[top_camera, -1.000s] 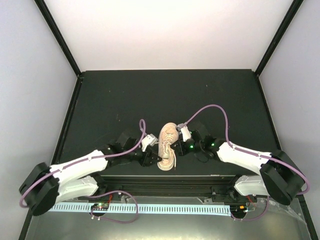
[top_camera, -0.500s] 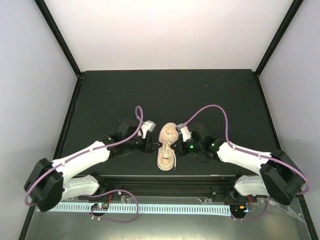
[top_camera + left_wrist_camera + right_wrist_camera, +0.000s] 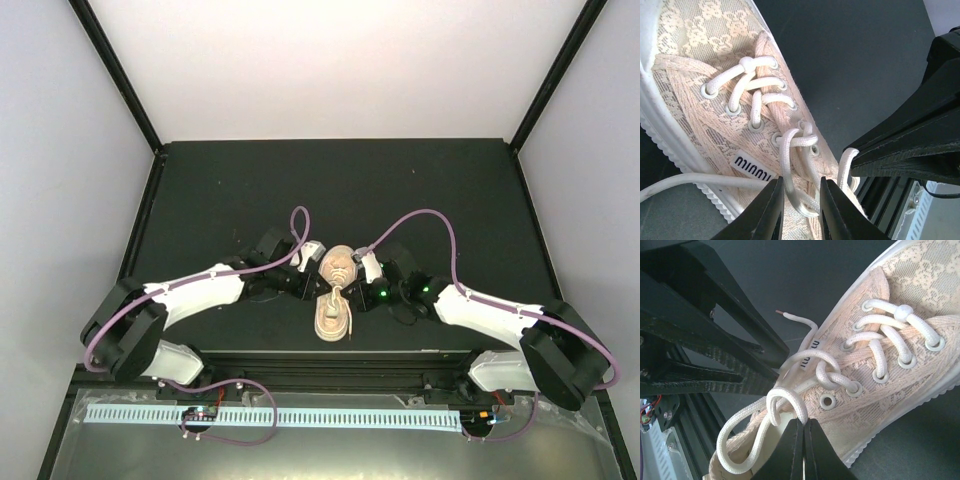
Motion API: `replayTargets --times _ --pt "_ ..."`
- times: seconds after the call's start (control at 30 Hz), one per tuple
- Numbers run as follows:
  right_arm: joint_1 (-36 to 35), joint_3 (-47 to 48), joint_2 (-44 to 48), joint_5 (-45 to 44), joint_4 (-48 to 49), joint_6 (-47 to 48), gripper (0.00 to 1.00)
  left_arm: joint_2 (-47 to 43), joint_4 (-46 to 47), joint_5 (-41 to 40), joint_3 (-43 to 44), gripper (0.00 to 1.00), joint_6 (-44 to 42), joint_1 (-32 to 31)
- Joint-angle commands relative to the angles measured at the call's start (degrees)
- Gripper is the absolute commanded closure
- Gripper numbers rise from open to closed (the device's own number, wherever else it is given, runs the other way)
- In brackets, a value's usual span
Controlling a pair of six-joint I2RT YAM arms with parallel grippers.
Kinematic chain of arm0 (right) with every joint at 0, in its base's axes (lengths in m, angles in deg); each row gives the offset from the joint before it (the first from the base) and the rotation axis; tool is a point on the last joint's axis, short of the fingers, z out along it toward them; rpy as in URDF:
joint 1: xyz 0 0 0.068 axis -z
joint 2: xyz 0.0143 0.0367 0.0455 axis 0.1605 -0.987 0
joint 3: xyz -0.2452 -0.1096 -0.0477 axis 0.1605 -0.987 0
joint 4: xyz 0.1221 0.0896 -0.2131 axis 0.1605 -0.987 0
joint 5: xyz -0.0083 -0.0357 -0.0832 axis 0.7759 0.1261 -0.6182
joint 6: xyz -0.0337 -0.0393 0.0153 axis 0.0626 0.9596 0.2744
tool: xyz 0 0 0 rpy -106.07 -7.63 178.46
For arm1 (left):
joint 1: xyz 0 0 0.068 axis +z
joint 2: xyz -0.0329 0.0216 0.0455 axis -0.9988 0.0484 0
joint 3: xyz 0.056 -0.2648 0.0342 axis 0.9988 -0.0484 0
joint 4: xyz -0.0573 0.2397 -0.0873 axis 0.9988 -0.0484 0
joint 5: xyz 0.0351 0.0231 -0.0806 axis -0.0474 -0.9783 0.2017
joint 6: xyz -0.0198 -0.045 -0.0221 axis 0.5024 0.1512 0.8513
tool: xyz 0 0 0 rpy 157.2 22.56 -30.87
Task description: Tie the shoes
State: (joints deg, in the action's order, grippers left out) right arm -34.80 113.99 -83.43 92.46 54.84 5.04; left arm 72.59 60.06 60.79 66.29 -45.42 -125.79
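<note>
The shoe (image 3: pixel 333 312) is a beige lace-patterned sneaker lying near the table's front edge, toe pointing away. My left gripper (image 3: pixel 320 276) reaches over its left side. In the left wrist view the left gripper (image 3: pixel 799 195) has its jaws a little apart, with a loop of white lace (image 3: pixel 786 165) running between them over the shoe (image 3: pixel 695 95). My right gripper (image 3: pixel 352 290) comes in from the right side. In the right wrist view the right gripper (image 3: pixel 804 421) is shut on a curl of lace (image 3: pixel 785 399) above the shoe (image 3: pixel 900 390). A first crossing of the laces sits at the top eyelets.
A black rail (image 3: pixel 330 356) runs along the table's near edge just below the heel. A pale cable tray (image 3: pixel 280 415) lies in front of it. Purple cables arc above both wrists. A loose lace end (image 3: pixel 795 317) trails beside the shoe.
My left arm swung from beside the heel up to the top eyelets, and its jaws widened and then narrowed around a lace loop. The shoe did not move. The right gripper stayed put.
</note>
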Motion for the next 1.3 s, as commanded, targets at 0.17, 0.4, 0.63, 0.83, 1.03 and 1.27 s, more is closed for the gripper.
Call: replayTargets --times 0.17,0.4,0.63,0.83,1.03,1.27 --pt "-0.37 0.99 -0.03 0.53 0.33 1.22 0.98 2.27 1.75 0.74 2.43 0.78 -1.40 0.42" --pt "-0.44 0.98 0.35 0.48 -0.42 1.36 0.98 3.53 2.12 0.24 2.73 0.84 -1.67 0.38" --pt "-0.41 2.57 1.76 -1.27 -2.72 0.83 0.98 1.27 5.30 -0.53 1.33 0.98 -2.65 0.37" --pt "-0.44 4.56 1.16 -1.42 -3.33 0.94 0.98 0.14 4.69 -1.08 1.04 0.98 -3.94 0.37" --pt "-0.37 5.86 -1.85 -0.89 -2.47 1.16 0.99 -0.75 4.74 -1.73 0.51 0.98 -4.62 0.38" --pt "-0.43 6.64 -4.67 -0.76 -2.37 1.85 0.98 -1.17 4.72 -2.99 -0.06 0.98 -5.42 0.41"
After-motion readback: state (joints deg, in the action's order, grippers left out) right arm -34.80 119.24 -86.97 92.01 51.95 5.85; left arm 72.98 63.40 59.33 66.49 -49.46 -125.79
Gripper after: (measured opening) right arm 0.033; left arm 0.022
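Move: The slack lace loop the left fingers will shut on already stands between their parted tips, about 1 cm below the hand point. The right fingertips, shut on another lace loop, are some 4 cm to the right and 1 cm back; the toe cap lies about 9 cm ahead, 3 cm right and 6 cm down. From the right hand, the left hand's loop is about 4 cm left, 1 cm ahead and 1 cm down. Left dips about 1 cm, pinches the lace loop, lifts; right, still gripping, rises some 2 cm, then sinks. ##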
